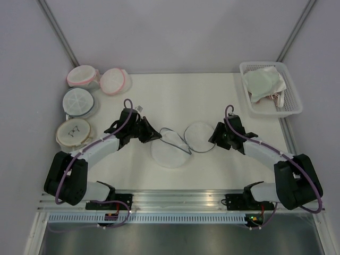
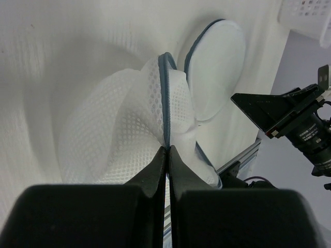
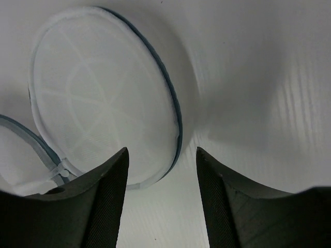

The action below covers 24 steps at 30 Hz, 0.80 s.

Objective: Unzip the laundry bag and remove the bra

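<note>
The laundry bag [image 1: 169, 155] lies unzipped in the middle of the table, white mesh with a grey-blue zip rim [image 2: 166, 93]. Its domed half [image 2: 114, 129] is crumpled, and its flat spoked half [image 3: 98, 93] rests to the right of it. My left gripper [image 2: 168, 148] is shut on the zip rim at the dome's left edge [image 1: 157, 137]. My right gripper [image 3: 161, 150] hovers open at the flat half's right edge [image 1: 214, 139], nothing between its fingers. The bra [image 1: 264, 82], pale mint-green, lies on top in the basket at the back right.
A white basket [image 1: 295, 101] at the back right holds other garments. At the back left stand two pink-rimmed round bags [image 1: 82, 76], a light-blue spoked bag [image 1: 79, 101] and a beige one [image 1: 73, 132]. The right arm's camera [image 2: 305, 129] shows in the left wrist view.
</note>
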Each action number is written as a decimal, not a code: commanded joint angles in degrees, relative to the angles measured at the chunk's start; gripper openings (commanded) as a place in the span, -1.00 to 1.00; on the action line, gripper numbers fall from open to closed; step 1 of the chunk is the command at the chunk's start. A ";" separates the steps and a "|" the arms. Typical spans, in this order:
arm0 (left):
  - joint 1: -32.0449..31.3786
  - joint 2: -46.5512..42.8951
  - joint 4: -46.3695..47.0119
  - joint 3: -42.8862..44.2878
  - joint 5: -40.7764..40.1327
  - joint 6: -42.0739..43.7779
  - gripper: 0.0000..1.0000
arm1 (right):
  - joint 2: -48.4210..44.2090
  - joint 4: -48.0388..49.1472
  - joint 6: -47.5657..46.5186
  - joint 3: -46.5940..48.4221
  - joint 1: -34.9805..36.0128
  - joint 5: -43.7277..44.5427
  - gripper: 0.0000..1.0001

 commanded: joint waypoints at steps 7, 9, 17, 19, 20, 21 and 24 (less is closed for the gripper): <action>-0.06 -2.78 4.66 -2.62 2.90 -0.52 -0.95 | 3.61 11.28 3.08 -1.87 0.88 -2.81 0.06; 0.02 -3.40 4.75 -3.06 3.08 -0.70 -0.95 | 4.32 11.98 2.91 -1.87 0.88 -2.72 -0.05; -0.06 -5.68 4.66 -4.64 3.34 -1.14 -0.95 | 2.83 12.16 3.08 -3.01 0.88 -1.75 -0.80; -0.06 -6.03 4.66 -4.82 3.34 -1.32 -0.95 | 1.78 12.16 2.99 -3.71 0.88 -1.40 -0.99; -0.06 -6.21 4.66 -4.82 3.43 -1.40 -0.95 | 1.34 12.16 2.82 -3.89 0.96 -1.49 -0.99; -0.06 -6.30 4.66 -4.65 3.43 -1.40 -0.95 | 0.20 12.07 2.73 -3.98 0.88 -2.27 -0.99; -0.06 -6.48 4.66 -4.56 3.43 -1.32 -0.95 | -2.61 12.16 2.64 -4.59 0.88 -2.98 -0.99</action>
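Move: The near-right part of the lid's zipper rim lies almost between the right hand's open fingers, about 1 cm left and 1 cm below, straight level in reach. The lid's middle is roughly 7 cm left and 3 cm ahead; the hinge tab joining lid and bag body is some 11 cm left and 4 cm back. From the left hand, that right-side rim is about 24 cm right, level, 8 cm lower; the bag body's middle is 5 cm right, 5 cm back, 8 cm below. The right fingers, more than half open, shut fully and pinch the lid's zipper rim; the hand first slides about 2 cm left and a little forward towards the lid while sinking 1 cm, then eases up slightly once closed. The left hand keeps its pinch on the bag body's zipper edge and draws back about 1.5 cm. ##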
